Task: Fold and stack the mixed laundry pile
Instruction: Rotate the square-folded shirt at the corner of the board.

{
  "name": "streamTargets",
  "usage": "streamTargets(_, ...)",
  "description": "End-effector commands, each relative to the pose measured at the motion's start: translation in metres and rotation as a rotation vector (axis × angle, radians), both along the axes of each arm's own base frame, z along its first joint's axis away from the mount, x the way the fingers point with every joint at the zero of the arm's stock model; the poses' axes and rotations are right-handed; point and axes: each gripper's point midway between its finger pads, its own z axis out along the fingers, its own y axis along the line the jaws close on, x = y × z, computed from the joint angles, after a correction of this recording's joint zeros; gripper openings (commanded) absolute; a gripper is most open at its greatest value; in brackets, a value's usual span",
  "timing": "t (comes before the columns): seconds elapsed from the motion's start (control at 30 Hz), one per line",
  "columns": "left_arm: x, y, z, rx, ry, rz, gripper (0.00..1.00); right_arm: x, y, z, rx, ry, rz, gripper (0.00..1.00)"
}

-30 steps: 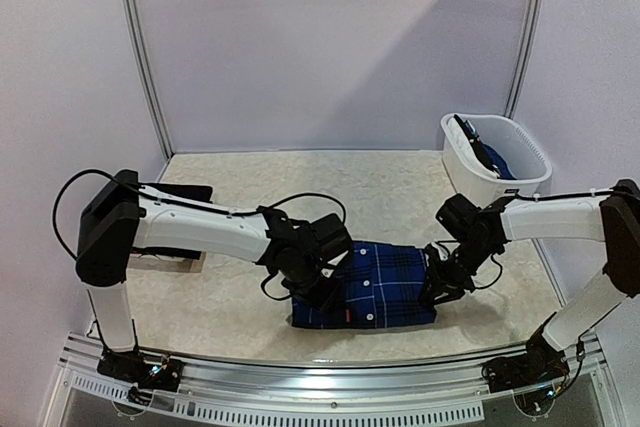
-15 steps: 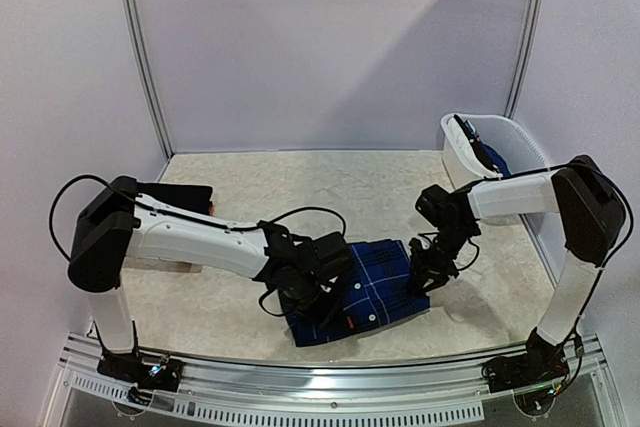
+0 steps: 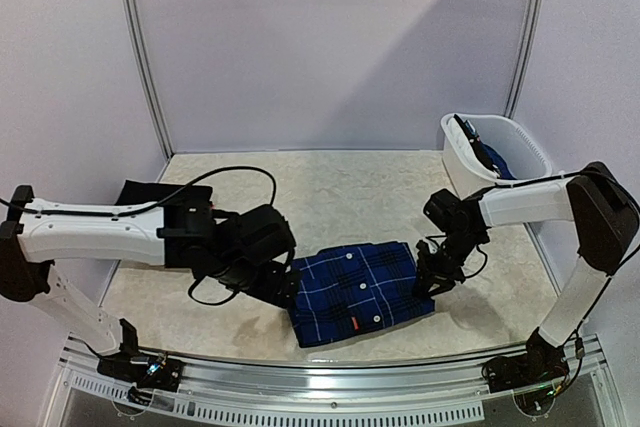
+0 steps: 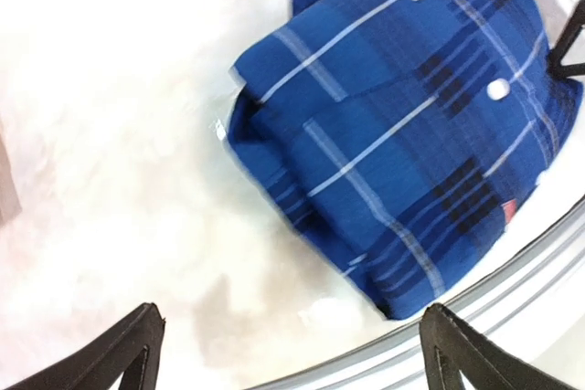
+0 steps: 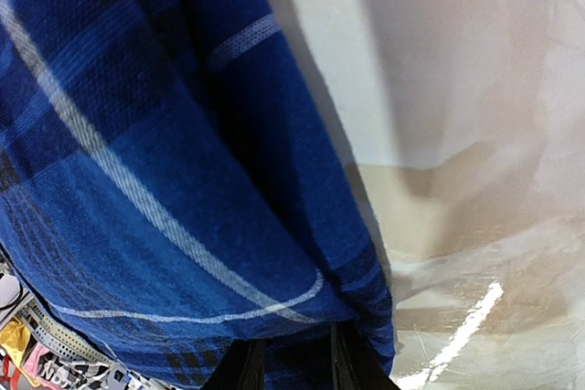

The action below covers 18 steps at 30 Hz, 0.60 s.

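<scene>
The blue plaid button shirt lies folded on the table near the front edge. It also shows in the left wrist view with two white buttons up. My left gripper is just left of the shirt, open and empty, its fingers spread wide. My right gripper is at the shirt's right edge, shut on a fold of the plaid cloth. A plain black garment lies at the far left behind my left arm. The red-black plaid one is out of view.
A white plastic basket stands at the back right with a blue garment in it. A metal rail runs along the table's front edge, close to the shirt. Walls close the back and both sides.
My left gripper has let go of the shirt's left side and drawn back to the left. The shirt has settled flatter. My right gripper stays on its right edge.
</scene>
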Motion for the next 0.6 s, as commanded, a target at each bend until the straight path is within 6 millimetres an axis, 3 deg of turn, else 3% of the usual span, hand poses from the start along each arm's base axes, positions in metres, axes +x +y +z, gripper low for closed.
streamTargets(0.0, 0.012, -0.001, -0.007, -0.126, -0.008, -0.005, 0.99, -0.014, -0.014, -0.007, -0.087, 0.025, -0.015, 0.26)
streamTargets(0.13, 0.038, 0.0, -0.002, -0.118, -0.04, -0.096, 0.96, 0.002, -0.015, 0.022, -0.104, -0.056, -0.028, 0.27)
streamTargets(0.3, 0.064, -0.023, -0.007, -0.11, -0.006, -0.266, 0.89, 0.011, -0.006, 0.068, -0.089, -0.13, 0.001, 0.3)
streamTargets(0.4, 0.072, -0.043, -0.02, -0.117, 0.066, -0.366, 0.8, -0.004, 0.004, 0.081, -0.064, -0.157, 0.037, 0.3)
streamTargets(0.57, 0.083, -0.075, -0.035, -0.113, 0.148, -0.483, 0.66, -0.047, 0.026, 0.074, 0.005, -0.143, 0.049, 0.3)
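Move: The left hand hangs open some 12 cm above the table. The folded plaid shirt's middle is about 15 cm to its right and 3 cm ahead, and the shirt's far-left corner about 9 cm straight ahead. The black folded stack is 21 cm ahead and 28 cm left. The right fingers rest on the shirt's right edge, its middle 12 cm to their left and level with them; the laundry basket stands roughly 30 cm ahead and 19 cm right. The right fingers lift off the shirt's right edge, barely opening, and rise about 8.5 cm after a short linger, tilting some ten degrees. The left hand first shifts slightly left, then swings forward about 8 cm and right over the shirt's far-left corner area, sinking a little; it turns clockwise and its fingers narrow partway, still clear of the cloth. ##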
